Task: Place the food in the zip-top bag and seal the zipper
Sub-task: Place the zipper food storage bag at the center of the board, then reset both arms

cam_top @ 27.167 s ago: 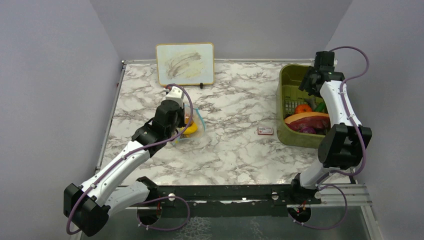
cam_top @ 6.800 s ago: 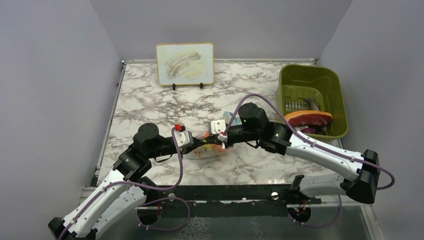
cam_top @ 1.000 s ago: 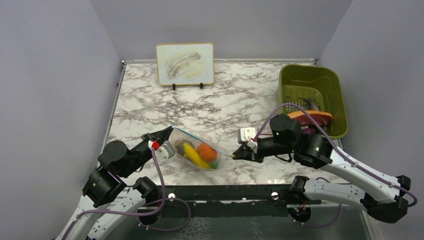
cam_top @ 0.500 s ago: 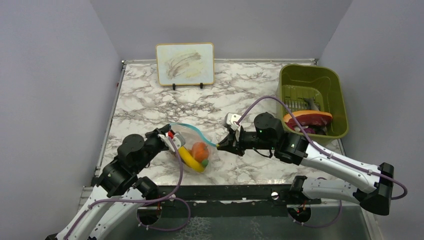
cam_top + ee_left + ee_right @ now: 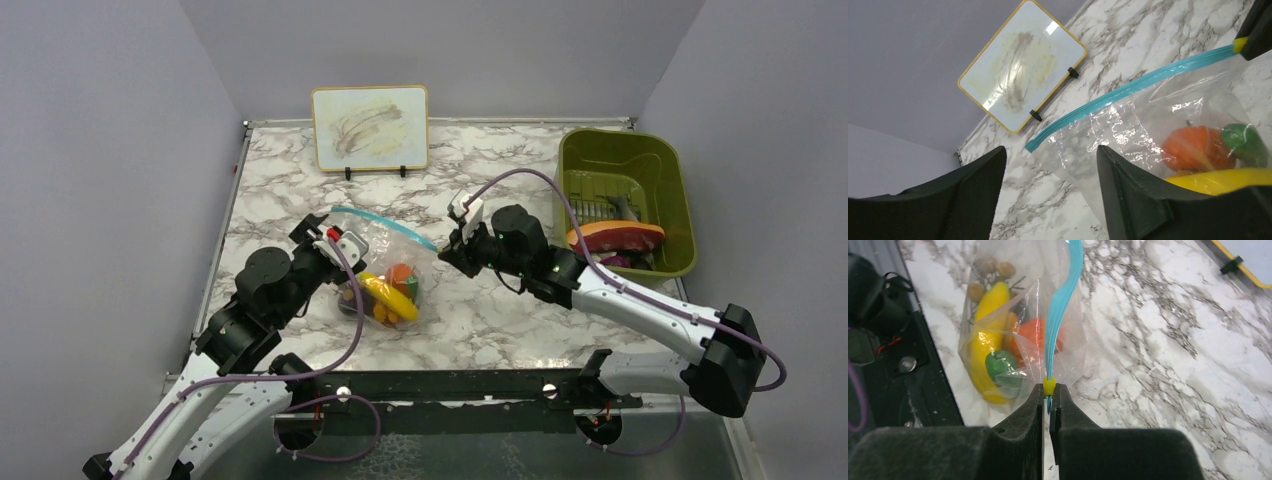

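The clear zip-top bag (image 5: 385,262) lies between the two arms, with its light-blue zipper (image 5: 385,226) stretched along its upper edge. Inside is the food: a yellow banana (image 5: 985,340), an orange round piece (image 5: 1198,147) and a green piece (image 5: 1000,365). My right gripper (image 5: 1049,390) is shut on the zipper's right end, at its yellow slider (image 5: 1048,385). My left gripper (image 5: 1050,155) is open at the bag's left corner. The zipper's left end (image 5: 1030,146) sits free just beyond its fingers, and nothing is pinched between them.
An olive-green bin (image 5: 670,170) at the back right holds a few more toy pieces. A small framed whiteboard (image 5: 370,127) stands at the back of the marble table. The black front rail (image 5: 450,385) runs in front of the bag's near side.
My left gripper has opened and let go of the bag's left end. My right gripper has carried the zipper's right end back and to the left, and the bag has shifted with it.
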Robot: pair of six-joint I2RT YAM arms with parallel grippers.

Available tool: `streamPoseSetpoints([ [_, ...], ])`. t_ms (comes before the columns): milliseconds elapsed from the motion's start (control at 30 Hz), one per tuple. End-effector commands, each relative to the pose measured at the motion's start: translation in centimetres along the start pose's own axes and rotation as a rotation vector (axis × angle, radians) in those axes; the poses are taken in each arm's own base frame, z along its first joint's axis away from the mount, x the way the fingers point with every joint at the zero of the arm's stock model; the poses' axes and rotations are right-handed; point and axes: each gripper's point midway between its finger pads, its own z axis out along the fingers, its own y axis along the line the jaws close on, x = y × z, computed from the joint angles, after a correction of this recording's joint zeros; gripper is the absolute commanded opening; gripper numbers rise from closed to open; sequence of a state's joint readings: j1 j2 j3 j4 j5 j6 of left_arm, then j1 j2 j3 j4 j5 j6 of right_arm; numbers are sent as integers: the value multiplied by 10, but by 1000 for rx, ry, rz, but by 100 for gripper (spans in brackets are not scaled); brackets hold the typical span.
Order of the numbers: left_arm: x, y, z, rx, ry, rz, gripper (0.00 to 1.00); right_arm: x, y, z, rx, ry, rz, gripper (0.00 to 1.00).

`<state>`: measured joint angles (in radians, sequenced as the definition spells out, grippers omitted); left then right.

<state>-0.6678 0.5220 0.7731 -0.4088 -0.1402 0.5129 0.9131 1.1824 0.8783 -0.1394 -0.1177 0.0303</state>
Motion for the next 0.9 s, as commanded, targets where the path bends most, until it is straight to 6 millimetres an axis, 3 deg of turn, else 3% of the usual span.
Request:
streamPoseSetpoints([
  [0, -30, 21, -7, -80, -76, -142, 74, -23, -27, 13, 64, -70, 48, 2],
  [100, -33, 21, -10, -83, -91, -198, 82, -19, -34, 23, 82, -54, 64, 4],
  [267, -20, 13, -3, -74, -53, -213, 88, -12, -43, 36, 112, -23, 102, 4],
  [400, -16, 14, -2, -99, -35, -276, 99, -19, -49, 34, 154, -44, 145, 9],
  [500, -17, 16, -4, -119, -39, -345, 100, -28, -53, 26, 189, -56, 178, 15],
  [567, -19, 15, -5, -122, -45, -402, 100, -32, -56, 17, 223, -56, 204, 24],
  [667, -22, 11, -4, -109, -49, -462, 100, -40, -62, -1, 282, -68, 269, 49],
  [700, -22, 10, -4, -105, -49, -481, 99, -43, -61, -8, 285, -67, 272, 60],
  [767, -24, 8, -2, -97, -49, -511, 100, -47, -59, -23, 295, -67, 293, 93],
  [867, -27, 7, 2, -94, -51, -558, 100, -57, -56, -48, 320, -84, 359, 97],
])
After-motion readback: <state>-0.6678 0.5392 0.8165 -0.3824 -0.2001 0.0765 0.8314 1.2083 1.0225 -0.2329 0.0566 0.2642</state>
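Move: Over the middle of the board, the right hand still grips the zipper's yellow-slider end; the bag's resting place lies about 3 cm ahead, 13 cm left and 11 cm below it, with the bagged food some 7 cm back, 14 cm left and 11 cm below. For the empty left hand, that resting place is about 3 cm ahead, 11 cm right and 20 cm below; the zipper's loose left end hangs roughly 9 cm straight ahead, 8 cm lower. Carrying the slider end forward about 5 cm while sinking some 3 cm, the right hand lays the zipper side out away from the base, then opens wide, lets go, and lifts about 6 cm off to its right, turning some 20 degrees clockwise. The left hand, already free of the bag, opens fully, rises about 2 cm and rolls its left side down some 25 degrees. ##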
